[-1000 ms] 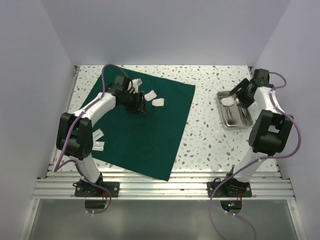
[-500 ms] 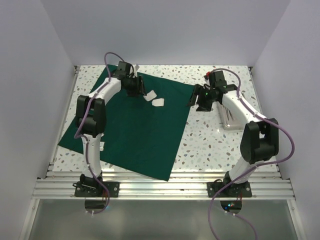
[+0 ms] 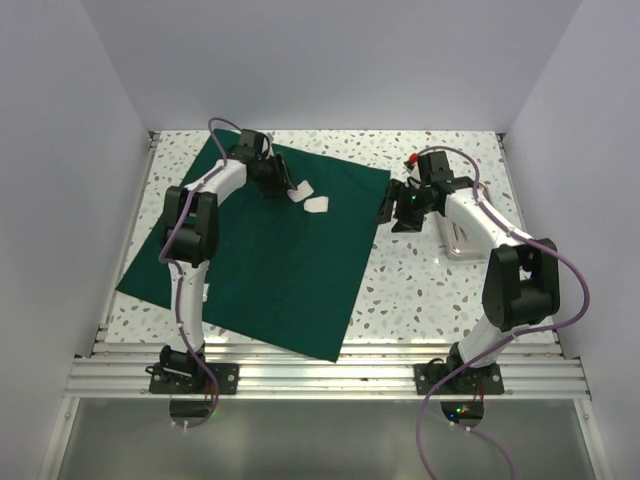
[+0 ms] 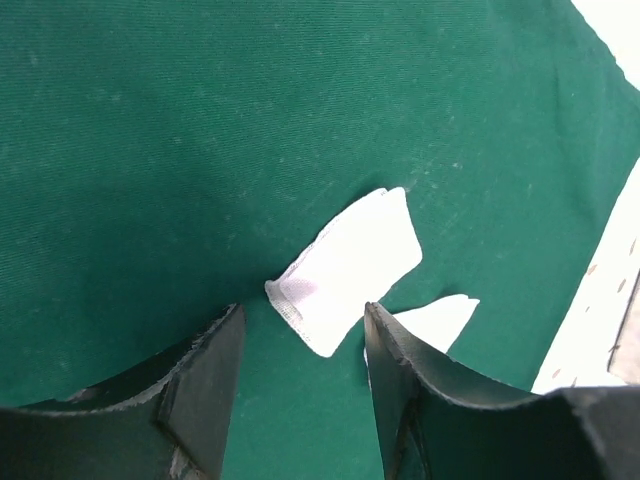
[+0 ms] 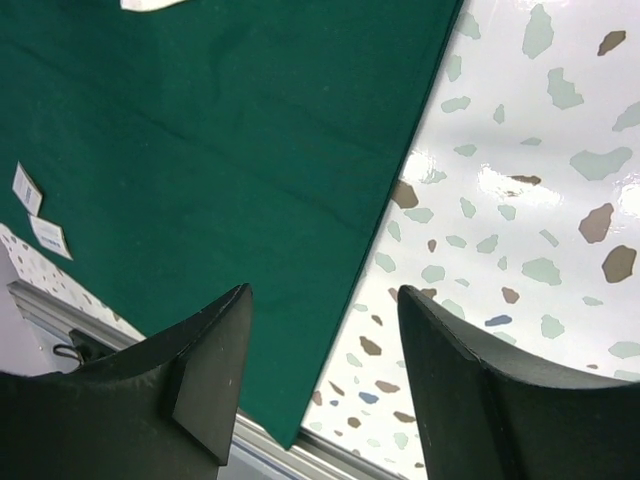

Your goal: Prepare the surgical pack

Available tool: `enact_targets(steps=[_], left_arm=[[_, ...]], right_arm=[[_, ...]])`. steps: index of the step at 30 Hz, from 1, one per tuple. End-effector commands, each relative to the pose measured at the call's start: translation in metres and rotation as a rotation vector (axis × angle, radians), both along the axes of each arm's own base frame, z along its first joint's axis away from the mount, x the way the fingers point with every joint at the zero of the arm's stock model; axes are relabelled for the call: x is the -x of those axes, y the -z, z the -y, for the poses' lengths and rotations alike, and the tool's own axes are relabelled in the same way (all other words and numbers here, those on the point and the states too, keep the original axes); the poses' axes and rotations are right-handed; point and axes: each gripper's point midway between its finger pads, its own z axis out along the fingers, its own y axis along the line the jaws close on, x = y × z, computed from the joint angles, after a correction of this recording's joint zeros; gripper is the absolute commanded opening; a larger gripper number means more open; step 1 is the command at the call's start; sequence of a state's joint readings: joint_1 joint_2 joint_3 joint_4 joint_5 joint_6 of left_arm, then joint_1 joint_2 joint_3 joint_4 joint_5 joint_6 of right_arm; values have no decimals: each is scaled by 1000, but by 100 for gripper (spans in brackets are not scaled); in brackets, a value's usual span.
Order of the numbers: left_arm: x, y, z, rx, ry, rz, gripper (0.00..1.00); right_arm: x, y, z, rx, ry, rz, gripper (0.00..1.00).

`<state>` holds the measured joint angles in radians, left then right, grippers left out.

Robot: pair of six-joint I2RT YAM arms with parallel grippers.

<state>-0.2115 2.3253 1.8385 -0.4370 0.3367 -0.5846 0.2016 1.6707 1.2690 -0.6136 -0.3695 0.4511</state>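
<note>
The dark green cloth [image 3: 270,250] lies flat on the left of the table. Two white gauze pads [image 3: 300,192] [image 3: 317,205] lie on its far part. My left gripper [image 3: 280,187] is open and empty just left of them; in the left wrist view the nearer gauze pad [image 4: 350,265] lies just ahead of the open gripper [image 4: 300,340], with the second pad [image 4: 435,320] beside the right finger. My right gripper [image 3: 396,210] is open and empty over the cloth's right edge [image 5: 400,190]. The steel tray [image 3: 458,243] is mostly hidden behind the right arm. Parts of instruments show in it.
The table is white speckled terrazzo [image 3: 420,280]. Two small white tags [image 5: 25,188] [image 5: 50,235] lie near the cloth's left edge. A metal rail [image 3: 320,375] runs along the near edge. Walls close in the left, far and right sides.
My right arm has swung left from the tray to the cloth's right edge. My left arm has moved to the cloth's far part beside the gauze pads.
</note>
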Motion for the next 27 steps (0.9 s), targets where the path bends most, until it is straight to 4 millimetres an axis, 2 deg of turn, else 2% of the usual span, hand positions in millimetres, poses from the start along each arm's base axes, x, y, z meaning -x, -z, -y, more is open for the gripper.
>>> enact_targets(steps=[1, 6, 13, 22, 27], left_arm=[[-6, 1, 4, 43, -35, 4, 55], [-6, 14, 7, 67, -58, -32, 52], [-6, 22, 9, 80, -57, -49, 46], [-11, 11, 10, 70, -16, -7, 29], [-17, -7, 10, 63, -1, 31, 11]], right_arm=[[-1, -11, -3, -29, -27, 49, 63], [2, -7, -3, -30, -26, 43, 63], [3, -1, -3, -32, -25, 34, 63], [2, 3, -5, -36, -29, 30, 62], [2, 3, -5, -35, -27, 28, 62]])
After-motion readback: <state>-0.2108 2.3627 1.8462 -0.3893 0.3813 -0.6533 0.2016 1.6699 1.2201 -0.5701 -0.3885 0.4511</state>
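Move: The nearer-left gauze pad lies almost under the left fingertips, its middle about 3 cm to their right, 1 cm ahead and 1 cm below. The second gauze pad is some 8 cm to the left hand's right and 3 cm back, just as low. From the idle right hand, the first pad is about 17 cm ahead, 25 cm to the left and 9 cm below. Rightward by about 1 cm and slightly down, the left hand eases its fingertips onto the near-left corner of the first gauze pad, its wrist rolling some 5 degrees so that its left side dips. Then, almost in place, the fingers close from half open to nearly shut, one on each side of the corner, to pinch it against the green cloth. ##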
